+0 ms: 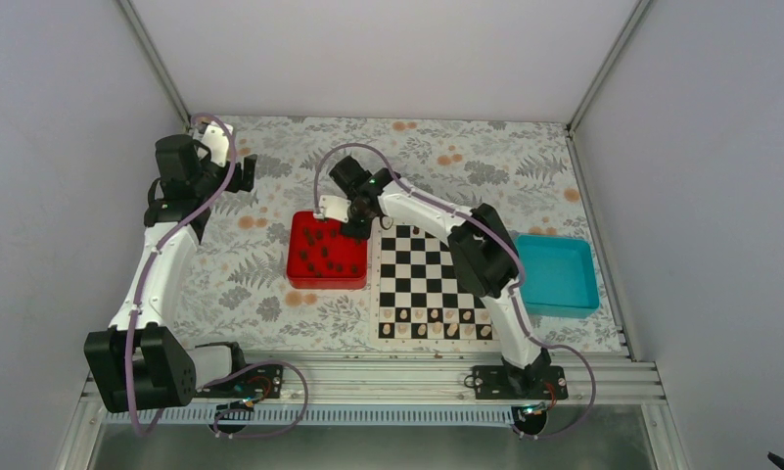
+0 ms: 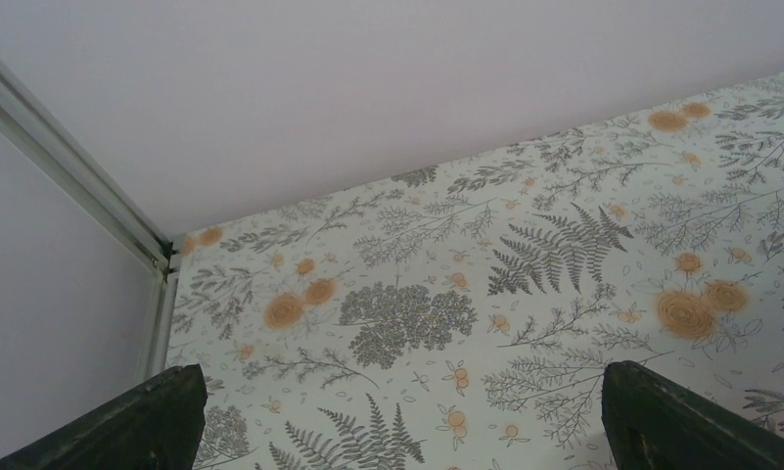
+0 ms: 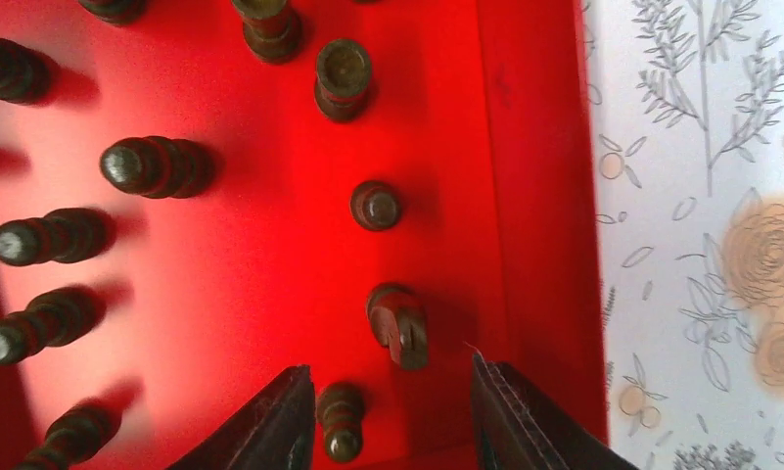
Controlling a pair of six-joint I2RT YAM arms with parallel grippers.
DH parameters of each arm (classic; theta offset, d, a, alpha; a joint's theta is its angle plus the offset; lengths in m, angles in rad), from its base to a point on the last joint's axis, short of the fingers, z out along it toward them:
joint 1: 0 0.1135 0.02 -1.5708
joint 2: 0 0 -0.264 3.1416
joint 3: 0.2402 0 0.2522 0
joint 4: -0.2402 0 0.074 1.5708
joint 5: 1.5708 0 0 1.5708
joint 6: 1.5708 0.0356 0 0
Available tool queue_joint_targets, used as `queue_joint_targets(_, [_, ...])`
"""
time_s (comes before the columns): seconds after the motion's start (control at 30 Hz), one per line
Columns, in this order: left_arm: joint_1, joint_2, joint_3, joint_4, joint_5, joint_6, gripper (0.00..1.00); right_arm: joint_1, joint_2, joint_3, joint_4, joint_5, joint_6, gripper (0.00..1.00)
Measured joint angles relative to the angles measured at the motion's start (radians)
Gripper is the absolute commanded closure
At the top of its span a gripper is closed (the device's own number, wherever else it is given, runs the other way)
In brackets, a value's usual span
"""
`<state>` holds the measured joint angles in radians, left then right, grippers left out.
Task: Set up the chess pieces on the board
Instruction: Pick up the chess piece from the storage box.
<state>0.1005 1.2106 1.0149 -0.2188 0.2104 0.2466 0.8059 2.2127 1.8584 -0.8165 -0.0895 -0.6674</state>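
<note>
Several dark chess pieces (image 1: 319,250) stand in a red tray (image 1: 327,284) left of the board (image 1: 417,264). My right gripper (image 1: 360,223) hovers over the tray's far right corner. In the right wrist view it (image 3: 390,377) is open above the red floor (image 3: 270,245). A dark piece (image 3: 399,323) stands upright just ahead of the gap, near the tray wall (image 3: 534,196). A small dark pawn (image 3: 341,421) sits beside the left finger (image 3: 280,421). Nothing is gripped. My left gripper (image 1: 241,171) is wide open over the floral cloth (image 2: 417,313), far left.
Pale tan pieces (image 1: 437,329) fill the board's near rows. A teal tray (image 1: 556,274) sits right of the board, close to the right arm's elbow. Enclosure walls and a metal corner post (image 2: 74,176) bound the table.
</note>
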Motion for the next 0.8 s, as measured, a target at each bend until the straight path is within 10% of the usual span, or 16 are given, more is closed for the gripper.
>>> queue_joint_targets(0.53, [0.010,0.000,-0.002,0.000,0.005,0.000,0.00,0.006,0.074,0.028,0.014,0.008,0.000,0.64])
queue_joint_targets(0.8, [0.013,0.000,-0.006,0.000,0.017,0.001,0.00,0.006,0.105,0.049,0.010,-0.006,0.008,0.92])
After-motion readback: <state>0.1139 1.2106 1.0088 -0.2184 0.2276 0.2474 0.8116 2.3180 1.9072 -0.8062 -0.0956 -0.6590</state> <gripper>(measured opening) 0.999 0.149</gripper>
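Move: The dark chess piece with the notched head stands almost under the right hand, between its open fingers: about 1 cm to the left and 4 cm below. At the same height, a small-headed piece stands about 4 cm left, a rook 7 cm left and 1 cm back, and another piece 2 cm right and 1 cm back. From the idle left hand the notched piece lies roughly 21 cm right, 5 cm back and 24 cm below. The notched piece is taken from above inside the red box: the right hand, already over the piece with its fingers half open, sinks about 3.5 cm and edges some 1 cm left. The descent eases early on, then picks up. In the second half the fingers close from the near and far sides and pinch the upper part of the piece. ##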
